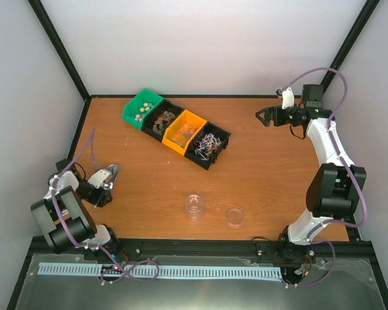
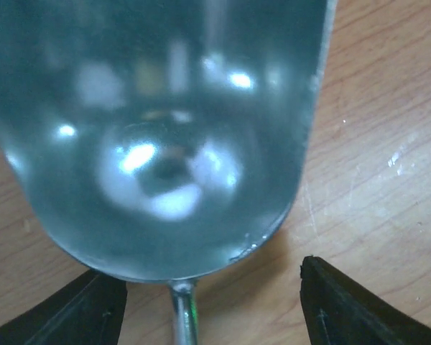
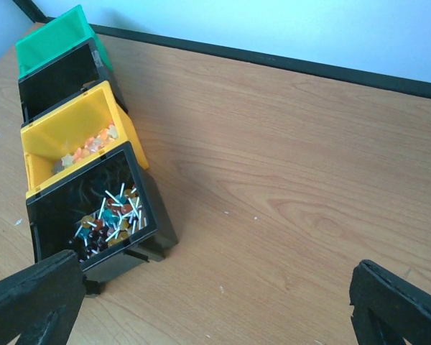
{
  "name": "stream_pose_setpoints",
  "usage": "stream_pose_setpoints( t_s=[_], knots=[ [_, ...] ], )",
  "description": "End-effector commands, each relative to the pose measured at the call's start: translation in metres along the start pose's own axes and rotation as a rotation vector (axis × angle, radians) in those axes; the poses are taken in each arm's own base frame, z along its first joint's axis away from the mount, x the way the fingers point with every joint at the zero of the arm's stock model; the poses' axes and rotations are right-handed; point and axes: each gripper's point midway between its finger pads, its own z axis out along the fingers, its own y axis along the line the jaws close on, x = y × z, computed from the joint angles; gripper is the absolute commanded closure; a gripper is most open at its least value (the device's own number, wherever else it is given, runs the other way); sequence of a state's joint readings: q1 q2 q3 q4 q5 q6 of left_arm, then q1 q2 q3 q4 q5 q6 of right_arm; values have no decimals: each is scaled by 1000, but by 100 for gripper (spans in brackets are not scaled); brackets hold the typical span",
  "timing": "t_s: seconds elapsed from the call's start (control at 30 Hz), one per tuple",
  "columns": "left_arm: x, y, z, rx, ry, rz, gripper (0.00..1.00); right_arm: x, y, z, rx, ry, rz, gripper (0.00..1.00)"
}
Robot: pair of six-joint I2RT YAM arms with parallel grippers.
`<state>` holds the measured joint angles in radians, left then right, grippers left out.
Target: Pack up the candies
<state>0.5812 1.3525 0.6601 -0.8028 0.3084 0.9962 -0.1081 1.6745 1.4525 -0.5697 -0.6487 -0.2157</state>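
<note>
The candies lie in a row of four bins at the back of the table: small round ones in the green bin (image 1: 140,113), brownish lumps (image 1: 160,121), orange pieces (image 1: 185,132) and small lollipops. The right wrist view shows the lollipops and orange pieces (image 3: 93,147). A clear jar (image 1: 194,206) stands near the front middle. My left gripper (image 1: 103,184) (image 2: 208,269) is open at the far left. The thin handle (image 2: 181,316) of a silver scoop (image 2: 158,136) runs between its fingers, with a gap on each side. My right gripper (image 1: 266,116) (image 3: 215,264) is open above bare table.
A clear round lid (image 1: 235,216) lies on the table right of the jar. The bins (image 3: 57,136) form a diagonal row from back left toward the middle. Black frame posts and white walls close in the table on three sides.
</note>
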Motion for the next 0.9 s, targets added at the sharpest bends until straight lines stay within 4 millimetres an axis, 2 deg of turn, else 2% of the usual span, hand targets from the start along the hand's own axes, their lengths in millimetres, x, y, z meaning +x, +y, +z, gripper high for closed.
stream_pose_setpoints(
  t_s=[0.0, 0.07, 0.2, 0.3, 0.4, 0.57, 0.63, 0.77, 0.87],
  knots=[
    [-10, 10, -2, -37, -51, 43, 36, -13, 10, -13, -20, -31, -27, 0],
    [-10, 13, 2, -38, -48, 48, 46, -15, 12, -14, -33, -36, -34, 0],
    [-7, 9, 12, -4, -43, 92, 75, -17, 14, -13, -46, -40, -41, 0],
    [-11, 7, 10, -14, -77, 129, 84, -19, 14, -11, -56, -41, -32, 0],
    [-19, 3, 1, -28, -124, 174, 99, -18, 20, -8, -108, -43, -24, 0],
    [-43, -10, -23, 4, -186, 258, 99, -16, 35, 1, -173, -35, -29, 0],
    [-55, -22, -34, 33, -197, 315, 99, -17, 48, 4, -198, -33, -73, 0],
    [-74, -59, -49, 104, -195, 478, 99, -16, 85, 10, -276, -27, -204, 1],
    [-85, -91, -59, 162, -176, 589, 99, -10, 123, 16, -350, -9, -325, 2]
  ],
)
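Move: The left hand, open and low, straddles the handle of the metal scoop; the scoop's middle is about 6 cm ahead and 2 cm right, at finger height. The jar stands some 38 cm to this hand's right and 3 cm back; the green bin is about 38 cm ahead and 17 cm right. From the open right hand, the lollipop bin is roughly 20 cm left, 7 cm back and 18 cm below, with the yellow bin 9 cm left of it and 8 cm farther out. The left fingers shut on the scoop's handle, just behind the bowl, while easing forward a centimetre or two. They then lift it about 6 cm, swinging some 6 cm right with a little forward, turning clockwise about 20 degrees. The right hand, fingers still open, slides about 7 cm left towards the lollipop bin, turning counter-clockwise. ##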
